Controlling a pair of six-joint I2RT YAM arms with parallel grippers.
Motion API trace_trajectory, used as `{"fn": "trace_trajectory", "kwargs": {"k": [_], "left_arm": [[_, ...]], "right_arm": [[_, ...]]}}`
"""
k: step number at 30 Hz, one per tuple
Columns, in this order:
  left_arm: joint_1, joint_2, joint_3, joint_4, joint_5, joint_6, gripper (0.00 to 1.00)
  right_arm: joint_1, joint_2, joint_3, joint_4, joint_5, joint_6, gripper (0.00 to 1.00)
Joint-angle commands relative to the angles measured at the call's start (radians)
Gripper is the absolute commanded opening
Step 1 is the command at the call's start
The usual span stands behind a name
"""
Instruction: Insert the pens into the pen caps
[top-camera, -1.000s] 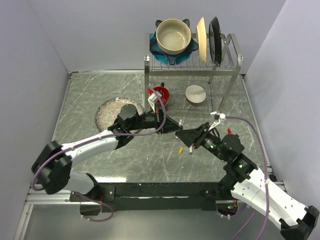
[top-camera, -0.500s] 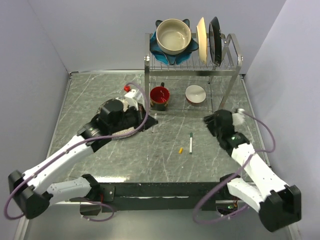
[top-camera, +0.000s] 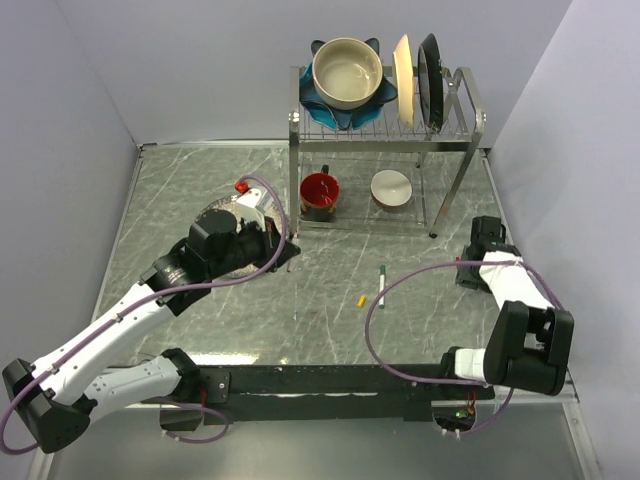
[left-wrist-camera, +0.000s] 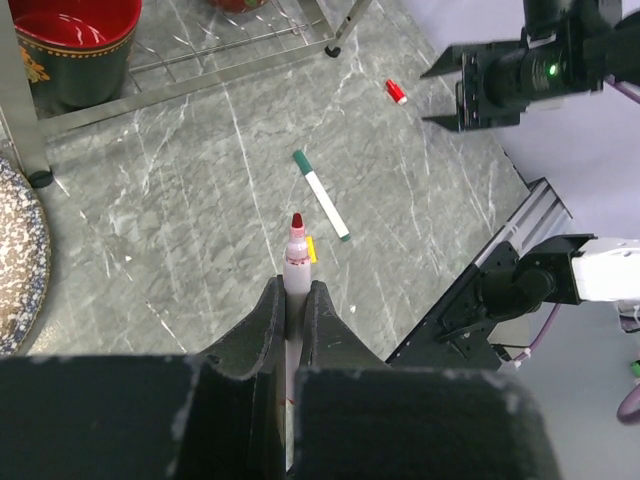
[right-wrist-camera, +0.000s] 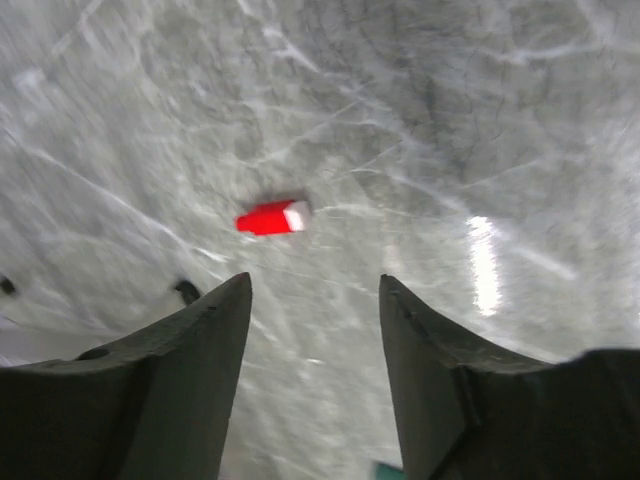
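Note:
My left gripper (left-wrist-camera: 295, 288) is shut on a white pen (left-wrist-camera: 296, 262) whose red tip points out past the fingertips. It hangs over the table's left middle, in front of the speckled plate. A pen with green ends (top-camera: 381, 286) lies flat on the table, and a small yellow cap (top-camera: 361, 299) lies just left of it. A red cap (right-wrist-camera: 271, 217) lies near the table's right side. My right gripper (right-wrist-camera: 315, 281) hovers just short of that cap, open and holding nothing; the left wrist view shows its jaws spread beside the cap.
A metal dish rack (top-camera: 455, 140) stands at the back with bowls and plates on top, and a red mug (top-camera: 320, 192) and a white bowl (top-camera: 391, 187) under it. A speckled plate (top-camera: 208, 215) lies at the left. Walls close in on both sides.
The two grippers had met at the middle of the table. The left has pulled back left with the red-tipped pen. The right has swung out to the right side and opened wider.

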Motion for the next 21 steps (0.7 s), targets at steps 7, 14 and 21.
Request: {"fn": "trace_trajectory", "kwargs": {"k": [7,14,21], "left_arm": [[-0.003,-0.028,-0.01,0.007,-0.039,0.029,0.01],[-0.003,-0.024,-0.01,0.011,-0.045,0.026,0.01],[-0.003,-0.025,-0.01,0.01,-0.051,0.028,0.01]], "right_arm": [[-0.072,0.174,0.159,-0.002,-0.106,0.225,0.63],[-0.083,0.239,0.199,-0.016,-0.162,0.286,0.63],[-0.107,0.3,0.194,-0.016,-0.22,0.306,0.61]]}}
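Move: The red cap lies on the table about 5 cm ahead of the right gripper, around 1 cm to its right and some 5 cm below. The front foot of the dish rack stands about 8 cm to the left of the cap and 8 cm farther out, and the green-capped pen lies about 23 cm to the cap's left and 8 cm nearer the base. From the left gripper, which still holds the uncapped red pen, the cap is some 48 cm to the right, 11 cm ahead and 27 cm lower. Bring the open right gripper forward about 5 cm to come over the red cap, easing off as you go and sinking a couple of centimetres towards it. Swing the rightward-slanting fingers closer to straight down meanwhile, and turn the hand some 15 degrees clockwise; keep the fingers open and off the cap. ##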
